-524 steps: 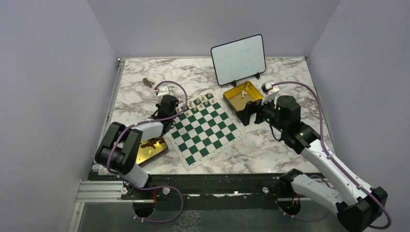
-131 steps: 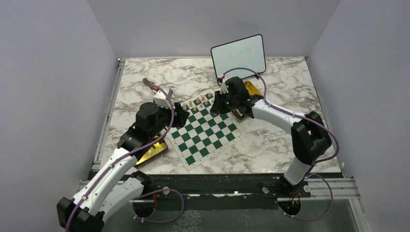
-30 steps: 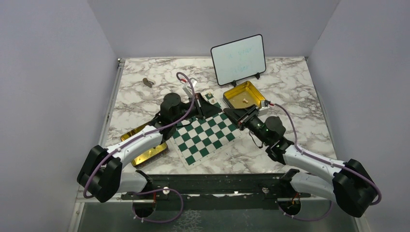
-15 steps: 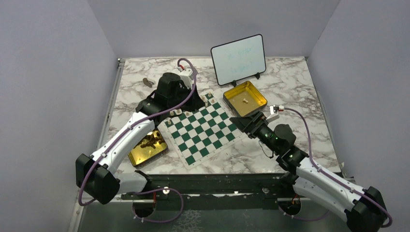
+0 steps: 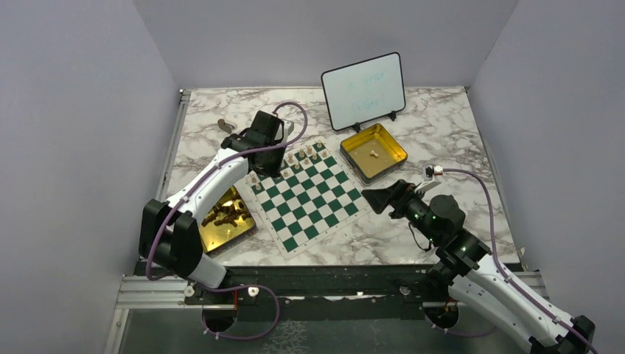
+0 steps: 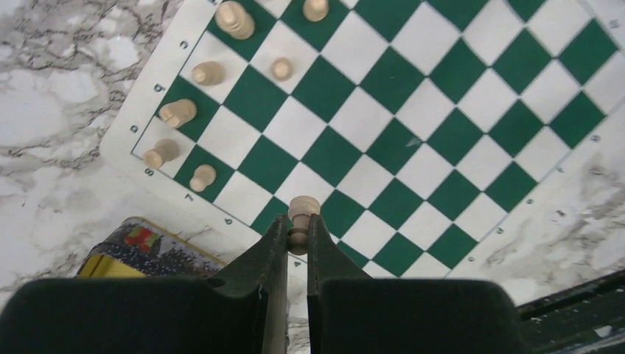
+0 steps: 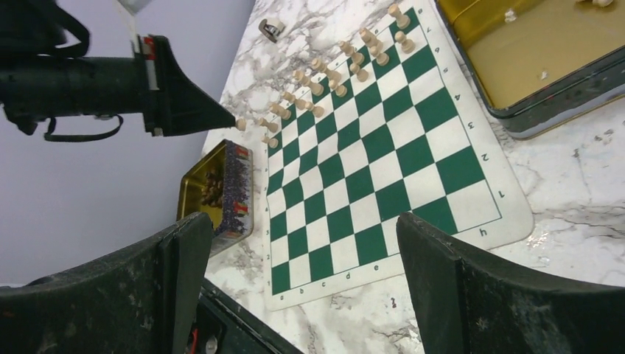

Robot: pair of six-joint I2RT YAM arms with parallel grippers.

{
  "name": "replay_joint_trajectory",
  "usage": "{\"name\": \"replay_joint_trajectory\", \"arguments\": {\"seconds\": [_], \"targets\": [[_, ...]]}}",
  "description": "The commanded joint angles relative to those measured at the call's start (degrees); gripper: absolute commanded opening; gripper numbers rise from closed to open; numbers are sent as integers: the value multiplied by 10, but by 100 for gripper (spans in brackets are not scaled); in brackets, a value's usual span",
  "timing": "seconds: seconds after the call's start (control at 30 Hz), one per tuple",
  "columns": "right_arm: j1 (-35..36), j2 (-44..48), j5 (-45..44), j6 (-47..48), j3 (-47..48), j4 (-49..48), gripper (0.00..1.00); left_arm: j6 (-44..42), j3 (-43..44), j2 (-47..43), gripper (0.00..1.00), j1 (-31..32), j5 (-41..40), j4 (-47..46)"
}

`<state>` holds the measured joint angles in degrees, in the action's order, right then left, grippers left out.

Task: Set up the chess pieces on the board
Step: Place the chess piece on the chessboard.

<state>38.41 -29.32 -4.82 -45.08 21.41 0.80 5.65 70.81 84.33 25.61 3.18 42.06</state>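
The green-and-white board [image 5: 313, 203] lies mid-table. Several pale chess pieces [image 5: 295, 158] stand along its far-left edge, also seen in the left wrist view [image 6: 177, 112] and the right wrist view [image 7: 317, 88]. My left gripper [image 5: 254, 153] hovers above the board's far-left corner, shut [image 6: 297, 225] on a pale pawn-like piece [image 6: 303, 208] that pokes out beyond the fingertips. My right gripper [image 5: 372, 199] hangs just off the board's right edge, wide open [image 7: 301, 220] with nothing between its fingers.
A gold tin [image 5: 221, 217] holding dark pieces sits left of the board. A second gold tin [image 5: 372, 151] with one pale piece inside stands at the back right. Behind it leans a whiteboard [image 5: 362, 90]. A small dark object [image 5: 225, 125] lies far left.
My right gripper has drawn back from the board's right corner toward the near right. The left arm has risen over the board's far-left corner, now holding a piece.
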Motion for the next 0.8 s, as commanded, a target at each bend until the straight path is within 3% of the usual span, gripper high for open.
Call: {"name": "replay_joint_trajectory", "arguments": {"seconds": [0.0, 0.43, 0.77], "targets": [[0, 21, -35, 51, 38, 64, 100, -43, 22, 38, 0, -23, -59, 34], [-1, 55, -54, 79, 50, 100, 100, -73, 52, 144, 0, -63, -74, 26], [-1, 49, -65, 83, 49, 97, 100, -73, 36, 169, 0, -67, -57, -10]]}}
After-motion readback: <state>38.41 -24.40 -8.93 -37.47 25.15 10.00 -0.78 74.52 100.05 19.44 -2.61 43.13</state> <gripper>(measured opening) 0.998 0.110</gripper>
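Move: The left hand already holds a light pawn. Its likely goal, the empty second-row square beside the corner pawn, lies about 4 cm ahead, 5 cm left and some 13 cm below. The corner pawn stands roughly 2 cm ahead and 8 cm left, the knight behind that square about 7 cm ahead and 7 cm left, and the next second-row pawn some 7 cm straight ahead, all about 11 cm below. From the right hand the square is some 12 cm ahead, 32 cm left and 19 cm below. Still pinching the pawn in its closed fingers, the left hand sinks about 7 cm while sliding 5 cm left and a little forward, towards the gap beside the corner pawn. The sideways part dies out midway and the hand goes on down, its wrist tipping some 15 degrees nearer to vertical. The right hand, empty and open, eases a couple of centimetres to its right. ##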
